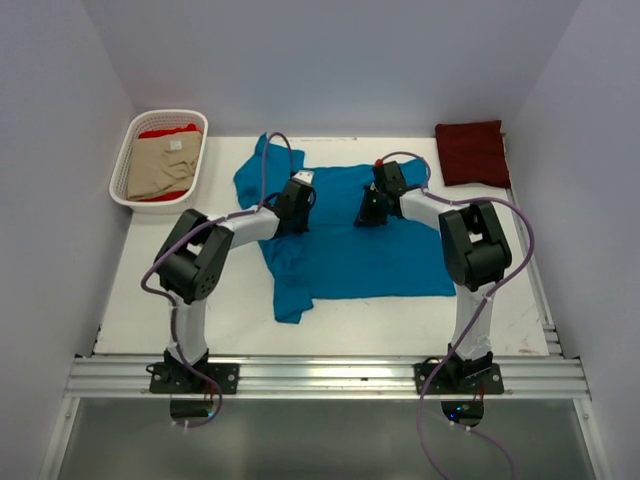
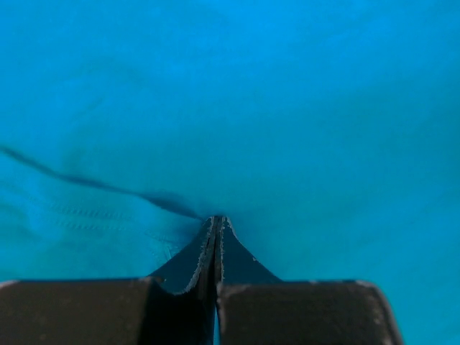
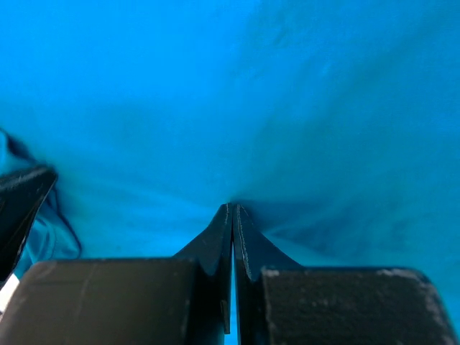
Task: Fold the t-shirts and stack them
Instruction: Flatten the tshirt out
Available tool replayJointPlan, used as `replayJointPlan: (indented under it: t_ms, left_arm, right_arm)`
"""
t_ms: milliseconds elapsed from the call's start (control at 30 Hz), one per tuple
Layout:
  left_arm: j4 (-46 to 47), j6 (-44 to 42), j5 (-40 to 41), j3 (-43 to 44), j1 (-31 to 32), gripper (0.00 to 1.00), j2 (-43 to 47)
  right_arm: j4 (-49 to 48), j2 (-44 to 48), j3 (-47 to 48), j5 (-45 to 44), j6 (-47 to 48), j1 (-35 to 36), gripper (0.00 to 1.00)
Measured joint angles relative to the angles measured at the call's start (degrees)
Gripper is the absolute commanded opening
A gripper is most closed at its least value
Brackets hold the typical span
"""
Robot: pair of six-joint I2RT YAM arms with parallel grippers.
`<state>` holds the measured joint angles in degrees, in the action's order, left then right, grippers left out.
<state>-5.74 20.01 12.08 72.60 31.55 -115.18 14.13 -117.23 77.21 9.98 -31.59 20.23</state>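
Observation:
A teal-blue t-shirt lies spread across the middle of the table, one sleeve reaching toward the back left. My left gripper is down on its upper left part, and my right gripper is down on its upper middle. In the left wrist view the jaws are shut with cloth puckered at their tips and a crease running into them. The right jaws are likewise shut on a pinch of teal cloth. A folded dark maroon t-shirt lies at the back right.
A white slotted basket at the back left holds a beige t-shirt over a bright red one. White walls close in both sides and the back. A metal rail runs along the near edge.

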Motion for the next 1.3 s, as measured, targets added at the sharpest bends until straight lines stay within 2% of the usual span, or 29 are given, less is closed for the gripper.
replayJointPlan:
  t_ms: [200,400,667,867,1067,1300]
  left_arm:
    - [-4.11,3.69,3.34,-10.08,-0.22,0.0,8.87]
    - [-4.57,8.28,2.45,-20.74,-5.46,0.0,17.64]
    - [-1.11,11.5,-0.31,-25.55,-8.41,0.0,20.9]
    - [-2.36,13.29,-3.98,-29.42,-8.9,0.0,25.18]
    - [-9.92,16.35,-6.99,-35.23,-9.09,0.0,34.29]
    - [-23.67,18.58,-6.49,-36.57,-9.42,0.0,43.91]
  right_arm:
    - [-0.2,-0.22,0.04,0.09,-0.5,-0.02,0.0]
    - [-0.04,-0.9,0.72,0.72,-2.01,-0.22,0.0]
    - [1.49,-2.01,2.32,2.19,-4.26,-0.9,0.0]
    - [1.92,-2.6,2.73,3.74,-5.92,-1.86,0.0]
    - [2.64,-3.48,3.93,4.98,-6.97,-2.93,0.0]
    - [3.3,-4.66,5.97,4.2,-7.26,-4.31,0.0]
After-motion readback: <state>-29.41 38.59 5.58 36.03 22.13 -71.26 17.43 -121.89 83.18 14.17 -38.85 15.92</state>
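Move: My closed left fingertips are down on the blue t-shirt, whose middle lies about 11 cm to their right, level with them. Its near sleeve is roughly 20 cm back and 2 cm left, its far-left corner some 26 cm ahead and 8 cm left; the laundry basket is about 24 cm ahead and 30 cm left. From my right hand, also on the cloth, the shirt's middle is about 3 cm back and 1 cm left. I sweep my shut left fingertips low across the t-shirt, back and left about 13 cm, pause briefly, then go on some 12 cm, mostly back, off the cloth onto the table's near-left side, rising slightly and turning counter-clockwise about 20 degrees. My right fingertips keep holding the cloth down, creeping a couple of centimetres forward and right late on. ##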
